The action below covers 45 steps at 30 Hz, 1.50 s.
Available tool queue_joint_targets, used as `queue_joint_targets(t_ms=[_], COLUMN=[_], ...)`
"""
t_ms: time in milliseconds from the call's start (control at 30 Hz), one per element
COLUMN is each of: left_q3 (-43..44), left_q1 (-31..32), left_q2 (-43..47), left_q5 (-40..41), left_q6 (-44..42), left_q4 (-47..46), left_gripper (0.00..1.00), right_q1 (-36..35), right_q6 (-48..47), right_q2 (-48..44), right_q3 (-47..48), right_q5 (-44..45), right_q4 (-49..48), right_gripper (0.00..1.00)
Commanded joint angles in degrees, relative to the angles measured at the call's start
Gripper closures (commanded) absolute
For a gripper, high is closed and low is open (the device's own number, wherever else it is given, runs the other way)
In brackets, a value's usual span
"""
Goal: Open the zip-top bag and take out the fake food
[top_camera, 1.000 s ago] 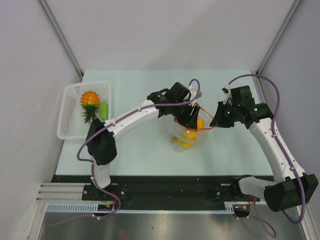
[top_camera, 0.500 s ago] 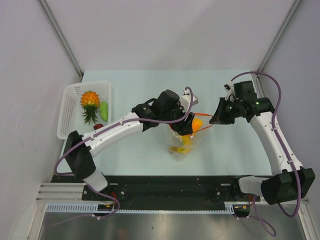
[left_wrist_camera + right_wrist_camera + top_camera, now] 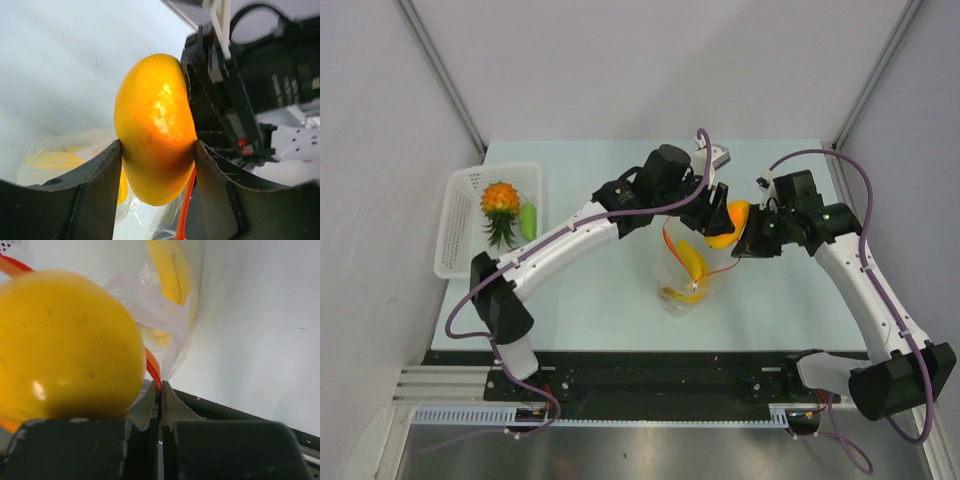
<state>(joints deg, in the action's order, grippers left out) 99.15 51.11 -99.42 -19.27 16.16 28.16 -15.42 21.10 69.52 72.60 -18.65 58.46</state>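
Note:
The zip-top bag (image 3: 686, 278) hangs open at mid-table, clear and crinkly, with yellow bananas (image 3: 691, 262) still inside. My right gripper (image 3: 744, 243) is shut on its orange-red zip strip (image 3: 153, 367), pinching the bag's mouth (image 3: 150, 305) at the right corner. Just above that mouth, my left gripper (image 3: 720, 215) is shut on a yellow-orange piece of fake food (image 3: 155, 130), held between both fingers (image 3: 102, 175) and pressed close against the right gripper. In the right wrist view the same piece (image 3: 65, 345) fills the left side, with a banana (image 3: 170, 270) behind.
A white perforated basket (image 3: 457, 225) stands at the table's left edge, holding the orange pineapple (image 3: 500, 200) and a green piece (image 3: 528, 218). The left arm stretches across the table's middle. Grey walls close in on both sides.
My left gripper has risen out of the bag and moved up and right with the yellow-orange piece. The right gripper keeps its pinch on the zip strip and has shifted slightly.

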Motion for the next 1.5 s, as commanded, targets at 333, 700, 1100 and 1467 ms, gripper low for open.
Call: queue_joint_targets(t_ms=[333,700,1100,1467], left_q3=[-6.8,-16.6,-22.4,-30.3], left_q1=[-5.8,-17.3,-46.5,-67.4], left_q2=[9.9,22.9,26.9,22.1], left_q5=[-28.5,-14.2,30.4,33.0], left_q6=[11.1,2.5,-5.9,-5.2], left_q4=[-14.4,-7.1,9.0,3.5], left_gripper=[1.00,1.00,1.00,1.00], right_q1=[4.6,6.5,7.0,7.1], right_q6=[0.6,-1.0,-2.4,-2.6], right_q2=[-0.3,-1.4,-2.4,-1.9], right_q3=[0.3,2.5,3.7,3.0], right_q5=[6.4,8.3,5.2,3.1], right_q4=[0.0,3.7,4.7,3.9], right_gripper=[1.00,1.00,1.00,1.00])
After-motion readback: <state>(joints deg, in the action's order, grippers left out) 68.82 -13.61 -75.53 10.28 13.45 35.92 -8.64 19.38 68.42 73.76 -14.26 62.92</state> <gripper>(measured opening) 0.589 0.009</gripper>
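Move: The left hand grips the mango above the open bag; the basket's middle is about 52 cm to its left, 18 cm ahead and 19 cm below. In the basket, the pineapple lies roughly 50 cm left and 21 cm ahead, the green vegetable 43 cm left and 18 cm ahead. The bananas in the bag lie some 4 cm ahead, 4 cm left and 18 cm below. From the right hand, the basket is about 56 cm left, 22 cm ahead and 13 cm below. Left hand lifts the mango, swings about 50 cm left over the basket; right draws bag 5 cm right. ##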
